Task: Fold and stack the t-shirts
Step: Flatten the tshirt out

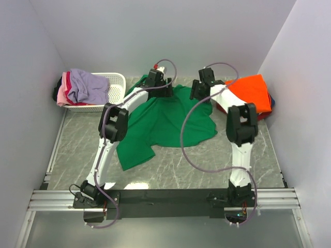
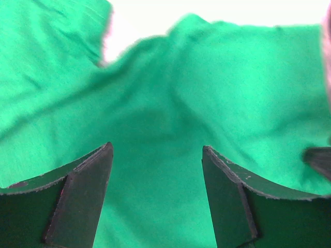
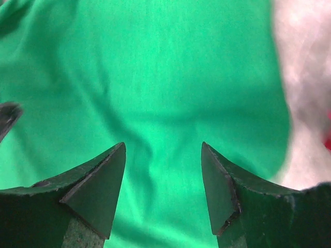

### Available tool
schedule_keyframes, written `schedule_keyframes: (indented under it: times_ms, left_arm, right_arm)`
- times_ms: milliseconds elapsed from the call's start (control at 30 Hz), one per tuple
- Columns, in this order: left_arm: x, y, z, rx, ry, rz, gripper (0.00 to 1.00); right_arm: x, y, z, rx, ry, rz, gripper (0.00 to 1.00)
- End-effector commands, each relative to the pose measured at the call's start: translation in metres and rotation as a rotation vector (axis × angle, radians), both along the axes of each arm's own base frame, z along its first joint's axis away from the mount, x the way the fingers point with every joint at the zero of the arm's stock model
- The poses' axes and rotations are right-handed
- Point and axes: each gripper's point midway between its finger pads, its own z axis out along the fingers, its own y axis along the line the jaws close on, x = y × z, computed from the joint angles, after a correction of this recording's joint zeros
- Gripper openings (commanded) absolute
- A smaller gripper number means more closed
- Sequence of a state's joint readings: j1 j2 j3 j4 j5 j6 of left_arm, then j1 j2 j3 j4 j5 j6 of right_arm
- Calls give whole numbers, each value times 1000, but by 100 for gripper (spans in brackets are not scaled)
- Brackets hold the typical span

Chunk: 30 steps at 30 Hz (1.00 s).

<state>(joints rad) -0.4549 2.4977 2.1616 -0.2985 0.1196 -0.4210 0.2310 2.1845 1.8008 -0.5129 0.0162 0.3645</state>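
Note:
A bright green t-shirt (image 1: pixel 165 121) lies spread and rumpled in the middle of the table. It fills the left wrist view (image 2: pixel 170 103) and the right wrist view (image 3: pixel 155 77). My left gripper (image 1: pixel 161 89) is open just above the shirt's far left part (image 2: pixel 156 150). My right gripper (image 1: pixel 198 93) is open just above the shirt's far right part (image 3: pixel 163 147). Nothing is between either pair of jaws. An orange shirt (image 1: pixel 252 92) lies folded at the far right on top of a red one (image 1: pixel 264 114) and a navy one (image 1: pixel 271 101).
A white slotted basket (image 1: pixel 111 93) stands at the far left with a lavender shirt (image 1: pixel 85 85) and a pink one (image 1: pixel 63 94) heaped in it. Grey walls close in on the left, back and right. The arm bases sit on a rail at the near edge.

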Motion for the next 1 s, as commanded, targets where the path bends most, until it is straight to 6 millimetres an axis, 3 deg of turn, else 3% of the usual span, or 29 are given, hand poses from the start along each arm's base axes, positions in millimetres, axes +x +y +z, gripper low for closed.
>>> schedule_keyframes:
  times_ms: [0, 33, 67, 100, 167, 200, 233, 267, 333, 367, 467, 567, 633, 767, 967]
  left_arm:
    - [-25, -40, 128, -102, -250, -118, 75]
    - [-31, -44, 136, -109, -267, -128, 75]
    - [-43, -45, 140, -110, -263, -135, 76]
    - [-55, -53, 139, -117, -245, -147, 75]
    - [-73, -59, 145, -137, -230, -170, 75]
    - [-90, -64, 125, -125, -182, -188, 75]
    - [-98, -65, 119, -121, -170, -191, 75]
    - [-110, -60, 106, -103, -155, -180, 75]
    - [-130, -65, 97, -105, -135, -187, 75]
    - [-142, -60, 84, -98, -114, -185, 75]
    - [-171, -56, 59, -92, -49, -193, 75]
    - [-186, -49, 35, -84, -9, -175, 75]
    - [-192, -46, 25, -82, 19, -169, 75]
    - [-201, -42, 7, -65, 51, -162, 74]
    - [-206, -37, -1, -41, 57, -154, 74]
  right_arm:
    - [-10, -10, 98, 24, -256, -10, 67]
    - [-20, -13, 127, 39, -321, -18, 67]
    - [-30, -16, 128, 41, -319, -31, 67]
    - [-45, -23, 112, 22, -278, -50, 67]
    - [-70, -31, 115, 21, -256, -77, 67]
    - [-89, -35, 91, 10, -197, -83, 67]
    - [-100, -37, 96, 24, -211, -87, 67]
    - [-121, -40, 69, 22, -152, -90, 67]
    - [-141, -45, 63, 20, -141, -106, 67]
    - [-157, -49, 46, 13, -97, -118, 67]
    - [-181, -51, 43, 4, -85, -126, 65]
    - [-206, -51, 34, -19, -75, -133, 65]
    - [-212, -52, 35, -8, -88, -147, 65]
    - [-223, -56, 13, -1, -62, -180, 65]
    - [-214, -39, -5, 66, -29, -170, 65]
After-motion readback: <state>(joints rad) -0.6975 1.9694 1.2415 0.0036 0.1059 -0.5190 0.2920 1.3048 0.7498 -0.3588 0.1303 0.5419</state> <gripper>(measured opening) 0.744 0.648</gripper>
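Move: The middle of the spread green t-shirt lies about 20 cm back and 3 cm left of the left hand, 4 cm below it. From the right hand it is some 19 cm back, 18 cm left and 5 cm below. The folded orange shirt is about 32 cm right of the right hand and 4 cm back; the white basket is roughly 42 cm left of the left hand and 2 cm back. Both open hands arc up and back over the green t-shirt about 20 cm, then sink towards its near part. ##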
